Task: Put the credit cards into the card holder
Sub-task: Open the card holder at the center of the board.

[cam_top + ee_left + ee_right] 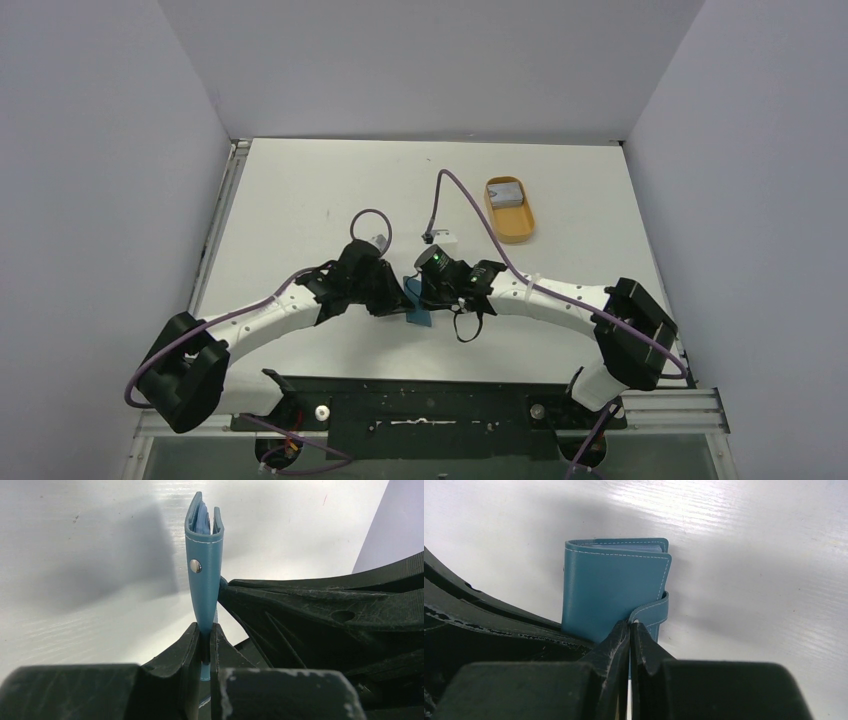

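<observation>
The teal-blue card holder [418, 306] hangs folded between my two grippers, just above the table's middle. My left gripper [205, 628] is shut on the lower edge of the card holder [205, 555], whose snap button faces that camera. My right gripper [630, 625] is shut on the strap tab of the card holder [609, 590]; the folded cover faces that camera, with clear sleeves showing at its top edge. In the top view the left gripper [396, 299] and right gripper [434, 294] meet at the wallet. Grey credit cards [506, 192] lie in the orange tray at the back right.
The orange oval tray [521, 233] sits right of centre, far from both grippers. A small white block [444, 238] is part of the right wrist. A metal rail [222, 215] runs along the table's left edge. Grey walls close in both sides and the back.
</observation>
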Robot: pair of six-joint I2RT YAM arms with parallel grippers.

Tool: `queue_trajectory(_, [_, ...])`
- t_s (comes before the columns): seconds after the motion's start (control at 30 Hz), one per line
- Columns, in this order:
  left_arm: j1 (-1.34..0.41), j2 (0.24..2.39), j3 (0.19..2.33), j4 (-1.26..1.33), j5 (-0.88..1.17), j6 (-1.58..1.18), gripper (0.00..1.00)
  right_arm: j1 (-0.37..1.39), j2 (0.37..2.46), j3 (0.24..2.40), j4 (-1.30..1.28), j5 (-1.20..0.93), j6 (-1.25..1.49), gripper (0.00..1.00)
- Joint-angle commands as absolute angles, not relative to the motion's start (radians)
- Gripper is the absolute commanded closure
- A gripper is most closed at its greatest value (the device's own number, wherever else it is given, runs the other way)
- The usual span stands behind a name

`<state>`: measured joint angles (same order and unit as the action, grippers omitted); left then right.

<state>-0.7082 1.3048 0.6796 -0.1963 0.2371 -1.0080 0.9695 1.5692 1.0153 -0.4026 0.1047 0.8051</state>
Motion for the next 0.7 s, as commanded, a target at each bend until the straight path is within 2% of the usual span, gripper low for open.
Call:
queue_trajectory(0.0, [-0.711, 1.256, 0.752, -0.198, 0.230, -0.980, 1.00, 0.963, 1.580, 1.025, -0.476, 0.195, 0.790, 1.00])
queue_trajectory(0.67, [-0.710, 1.270, 0.729, -0.207, 0.204, -0.968, 1.00, 0.874, 1.459, 0.906, -0.518, 0.255, 0.811, 1.00])
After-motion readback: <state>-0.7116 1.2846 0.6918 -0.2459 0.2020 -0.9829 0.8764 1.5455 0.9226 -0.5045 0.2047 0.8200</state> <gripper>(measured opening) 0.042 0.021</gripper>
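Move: The right fingers are already shut at the card holder's closing strap, right at their tips. The card holder's middle is about 2 cm to their left and 1 cm ahead, at about their height. The orange tray with the cards stands far off, roughly 26 cm ahead and 22 cm to the right, some 7 cm lower. The left hand already grips the card holder, whose middle lies about 2 cm ahead and 2 cm to its right. Rightward, after first holding almost still on the strap, the right hand suddenly swings some 7 cm away from the card holder, sinking about 3.5 cm and turning roughly 10 degrees clockwise. Its shut fingers come off the strap. The left hand keeps its pinch on the card holder as the counter-hold, nearly in place. ##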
